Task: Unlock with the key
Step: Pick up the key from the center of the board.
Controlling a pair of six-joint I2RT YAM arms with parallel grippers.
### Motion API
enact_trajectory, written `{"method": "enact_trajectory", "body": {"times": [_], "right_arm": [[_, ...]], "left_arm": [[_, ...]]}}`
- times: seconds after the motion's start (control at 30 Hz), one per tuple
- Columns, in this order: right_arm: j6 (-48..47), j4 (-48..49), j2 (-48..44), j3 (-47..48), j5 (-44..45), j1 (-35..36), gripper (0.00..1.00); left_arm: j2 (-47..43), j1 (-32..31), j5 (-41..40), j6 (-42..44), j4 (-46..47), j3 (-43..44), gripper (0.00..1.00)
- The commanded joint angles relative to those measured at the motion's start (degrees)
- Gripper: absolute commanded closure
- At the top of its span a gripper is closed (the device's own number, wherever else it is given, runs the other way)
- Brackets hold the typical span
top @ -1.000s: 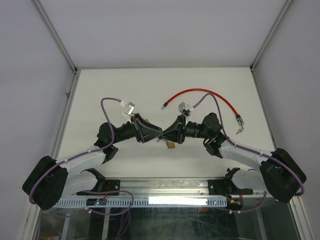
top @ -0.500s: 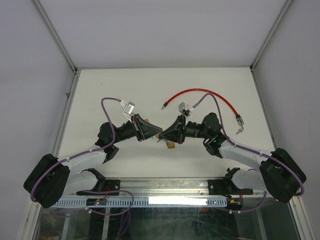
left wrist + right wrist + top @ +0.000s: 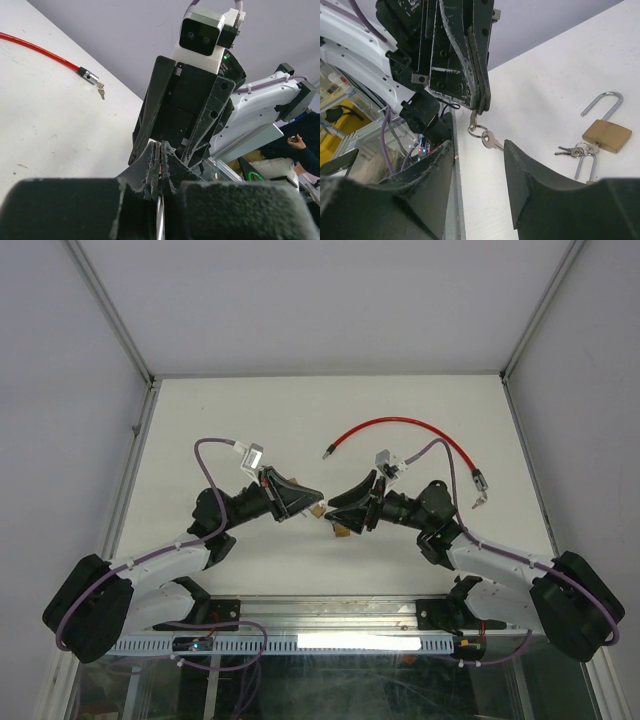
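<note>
My left gripper (image 3: 312,502) (image 3: 161,150) is shut on a silver key (image 3: 473,120), held above the table; its ring and a second key (image 3: 488,139) dangle below the fingers. Facing it from the right, my right gripper (image 3: 336,508) (image 3: 479,152) stands open and apart from the key, with nothing between its fingers. A brass padlock (image 3: 607,135) (image 3: 343,531) lies on the table below both grippers, its shackle swung open. Beside it are a second shackle (image 3: 585,166) and a small bunch of keys (image 3: 572,150).
A red cable (image 3: 400,425) (image 3: 35,49) arcs across the far part of the white table (image 3: 250,410), with metal ends and small keys (image 3: 100,90) at its tip. White walls close in the table on three sides.
My left gripper closed on the key. My right gripper then opened, let go of it and drew back to the right; the left gripper moved slightly left with the key.
</note>
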Motion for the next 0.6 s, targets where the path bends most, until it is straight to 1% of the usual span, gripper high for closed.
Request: {"method": "enact_trajectory", "body": {"times": [0.0, 0.17, 0.27, 0.47, 0.57], "right_arm": [[3.26, 10.32, -0.36, -1.08, 3.48, 0.25, 0.54], [6.37, 16.13, 2.07, -1.2, 3.64, 0.56, 0.57], [7.48, 17.85, 3.88, -0.99, 3.67, 0.71, 0.61], [8.61, 19.52, 5.85, -0.67, 3.01, 0.87, 0.74], [8.61, 19.05, 5.91, -0.64, 2.7, 0.93, 0.84]], "left_arm": [[-0.46, -1.23, -2.08, 0.38, 3.73, -0.39, 1.0], [0.01, -2.15, -3.51, 0.55, 4.26, -0.55, 1.0], [0.65, -2.59, -3.29, 0.51, 4.69, -0.33, 1.0], [0.94, -2.81, -3.82, 0.32, 4.87, -0.48, 1.0], [0.98, -2.87, -4.01, 0.26, 5.08, -0.52, 1.0]]}}
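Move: The hanging key dangles on its ring from the pinched left fingertips, about 3 cm below that hand and 1 cm to its right. From the half-open right hand, that key is some 3 cm left, 1 cm ahead and 1 cm higher. Down on the table, a small padlock lies about 10 cm ahead of the right hand, 3 cm left and 18 cm below; a large padlock lies some 18 cm ahead and 11 cm left. Hold the key ring steady with the left fingers shut on it, easing that hand only a touch to the right. Bring the right gripper up nearly 2 cm, then let it sink slightly while edging left and a little forward towards the hanging key, its fingertips rolling upward some 5-10 degrees. Meanwhile narrow its fingers by about half around the key and ring, just under the left fingertips. ##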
